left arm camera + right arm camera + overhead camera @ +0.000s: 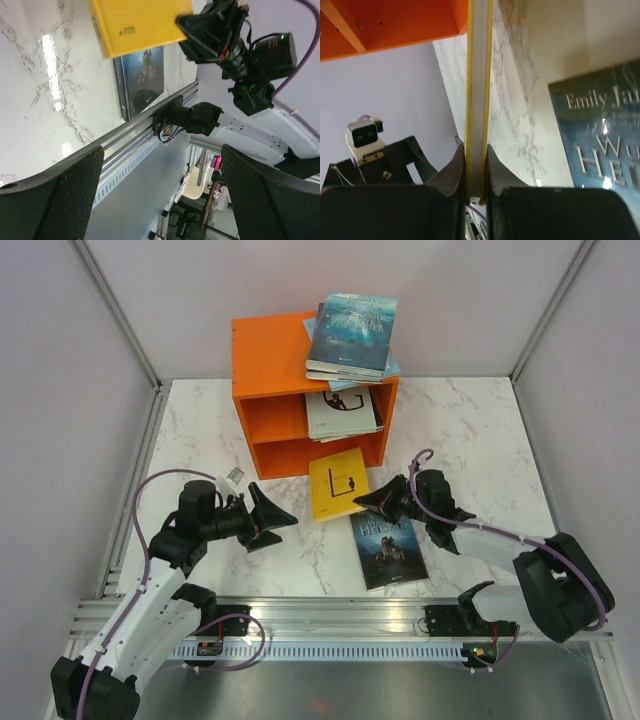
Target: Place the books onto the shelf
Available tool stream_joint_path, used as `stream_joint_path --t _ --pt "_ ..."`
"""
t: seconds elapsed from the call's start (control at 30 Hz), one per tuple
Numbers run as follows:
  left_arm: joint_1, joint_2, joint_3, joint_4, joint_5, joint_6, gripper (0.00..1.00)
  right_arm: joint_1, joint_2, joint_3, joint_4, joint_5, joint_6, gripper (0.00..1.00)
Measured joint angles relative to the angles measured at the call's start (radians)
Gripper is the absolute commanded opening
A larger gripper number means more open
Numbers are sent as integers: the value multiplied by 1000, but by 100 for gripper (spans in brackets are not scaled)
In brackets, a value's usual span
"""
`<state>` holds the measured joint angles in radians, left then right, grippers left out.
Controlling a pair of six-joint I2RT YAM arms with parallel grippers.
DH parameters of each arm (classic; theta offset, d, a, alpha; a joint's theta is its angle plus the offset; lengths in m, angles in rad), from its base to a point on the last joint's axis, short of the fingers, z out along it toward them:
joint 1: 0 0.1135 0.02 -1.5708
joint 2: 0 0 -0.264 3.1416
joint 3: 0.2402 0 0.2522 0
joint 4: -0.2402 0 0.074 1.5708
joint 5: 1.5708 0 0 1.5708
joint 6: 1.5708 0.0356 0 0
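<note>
My right gripper is shut on the near edge of a yellow book, which hangs just in front of the orange shelf. Seen edge-on in the right wrist view, the yellow book is pinched between both fingers. A dark blue book lies flat on the table under that arm. Several books are stacked on the shelf top, and a white-grey one lies in the upper compartment. My left gripper is open and holds nothing, left of the yellow book.
The marble table is walled at the back and sides. A metal rail runs along the near edge by the arm bases. The shelf's lower compartment faces the grippers.
</note>
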<state>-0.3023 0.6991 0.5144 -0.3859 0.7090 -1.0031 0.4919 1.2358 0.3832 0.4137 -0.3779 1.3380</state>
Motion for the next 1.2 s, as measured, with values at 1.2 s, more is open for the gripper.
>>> stream_joint_path --t 1.2 --pt "4 30 0 -87 -1 71 99 -149 492 346 116 114 167 0"
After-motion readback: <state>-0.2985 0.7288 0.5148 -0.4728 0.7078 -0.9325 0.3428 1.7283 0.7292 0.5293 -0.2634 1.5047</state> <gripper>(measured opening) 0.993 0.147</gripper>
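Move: Ahead of the right hand, which already pinches the yellow book by its near right part, the mouth of the lower compartment lies about 13 cm forward, 9 cm left and some 2 cm lower. The stack of white books on the divider is roughly 18 cm ahead, 4 cm left and 8 cm higher. The Wuthering Heights book lies about 10 cm back, 7 cm right and 8 cm below. From the left hand, that mouth is around 21 cm ahead, 8 cm right and 8 cm lower. Driving the yellow book into the lower compartment, beneath the white books, the right hand goes straight forward about 13 cm in a quick push, sinking 2 to 3 cm on the way. It then nearly stops advancing at the mouth and turns clockwise nearly 20 degrees, easing a couple of centimetres right, fingers still shut on the book's edge. ##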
